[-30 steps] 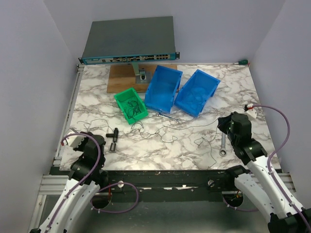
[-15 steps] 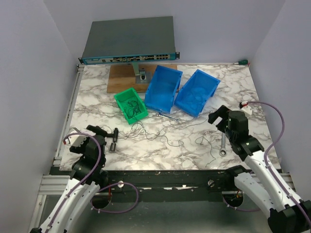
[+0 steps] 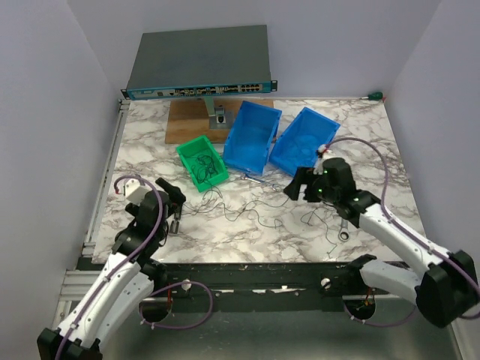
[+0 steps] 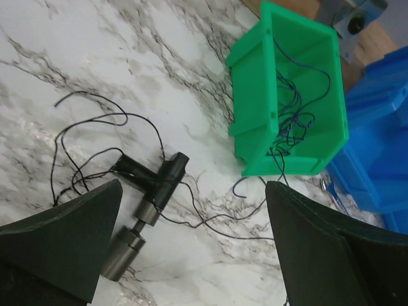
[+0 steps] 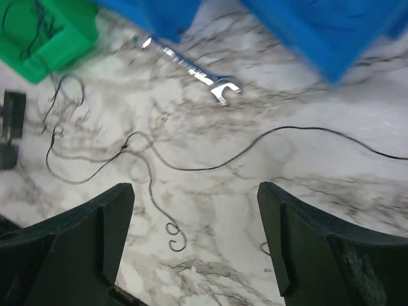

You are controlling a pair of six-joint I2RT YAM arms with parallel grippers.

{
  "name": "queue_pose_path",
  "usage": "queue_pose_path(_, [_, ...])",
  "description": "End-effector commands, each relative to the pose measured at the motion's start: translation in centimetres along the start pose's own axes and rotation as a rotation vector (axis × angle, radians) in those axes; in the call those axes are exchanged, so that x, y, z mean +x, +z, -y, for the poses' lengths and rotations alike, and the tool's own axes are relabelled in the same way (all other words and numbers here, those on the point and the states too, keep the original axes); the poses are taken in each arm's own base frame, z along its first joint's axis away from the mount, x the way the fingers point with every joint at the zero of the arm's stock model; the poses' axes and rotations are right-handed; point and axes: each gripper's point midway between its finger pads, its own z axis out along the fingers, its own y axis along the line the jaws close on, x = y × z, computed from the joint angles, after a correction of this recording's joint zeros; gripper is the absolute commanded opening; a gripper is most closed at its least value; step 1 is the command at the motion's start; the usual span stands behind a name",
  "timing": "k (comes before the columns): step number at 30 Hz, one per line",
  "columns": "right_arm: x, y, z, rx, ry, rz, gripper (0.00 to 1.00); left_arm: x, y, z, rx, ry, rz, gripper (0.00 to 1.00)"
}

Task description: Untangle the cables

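The cables are thin dark wires. Some lie loose across the marble table (image 3: pixel 142 150), strung out around its middle (image 3: pixel 251 208). Others sit as a tangle (image 4: pixel 296 121) inside the green bin (image 3: pixel 202 163). My left gripper (image 3: pixel 172 196) hovers open above a wire strand (image 4: pixel 210 220) and beside a black T-handled tool (image 4: pixel 150 197). My right gripper (image 3: pixel 301 187) is open over the table's middle, where a long wire (image 5: pixel 191 167) ends in a small curl (image 5: pixel 173 237) between its fingers (image 5: pixel 95 236). Neither gripper holds anything.
Two blue bins (image 3: pixel 253 139) (image 3: pixel 304 142) lie tipped behind the wires. One silver wrench (image 5: pixel 191 67) lies by the blue bins and another wrench (image 3: pixel 343 225) under the right arm. A network switch (image 3: pixel 199 64) and a wooden board (image 3: pixel 187 124) stand at the back.
Both grippers have gone from shut to open. The left arm reached forward toward the black tool. The right arm swung left from the table's right side to over the middle wires.
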Motion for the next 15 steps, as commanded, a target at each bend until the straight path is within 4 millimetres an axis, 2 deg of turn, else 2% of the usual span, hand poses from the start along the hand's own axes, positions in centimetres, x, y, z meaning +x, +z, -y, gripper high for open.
queue_pose_path(1, [2.8,1.8,-5.5,-0.163,-0.2,-0.136,0.86,2.3,-0.3,2.6,0.039,0.006,-0.163,0.99])
queue_pose_path(4, [4.9,3.5,-7.2,-0.155,-0.272,-0.197,0.86,3.7,-0.5,3.5,0.062,0.041,-0.218,0.99])
queue_pose_path(8, [6.8,6.1,-8.3,-0.088,-0.38,-0.24,0.85,5.7,-1.2,4.6,0.11,0.068,-0.284,0.99])
queue_pose_path(11, [7.5,7.5,-8.0,-0.026,-0.487,-0.26,0.84,6.8,-1.8,5.2,0.13,0.089,-0.32,0.98])
queue_pose_path(15, [8.1,9.0,-6.2,0.062,-0.549,-0.286,0.8,7.2,-2.1,5.2,0.128,0.107,-0.332,0.99])
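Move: The cable crossing lies about 15 cm to the right hand's left, 1 cm nearer the base and 11 cm below. At table height too, the small wrench is some 9 cm ahead and 10 cm left of that hand, the green bin about 14 cm ahead and 29 cm left. From the left hand, the crossing is roughly 25 cm right, 3 cm back and 12 cm below. Open right hand sweeps about 12 cm left and 7 down towards the cable crossing; open left closes in rightward. ##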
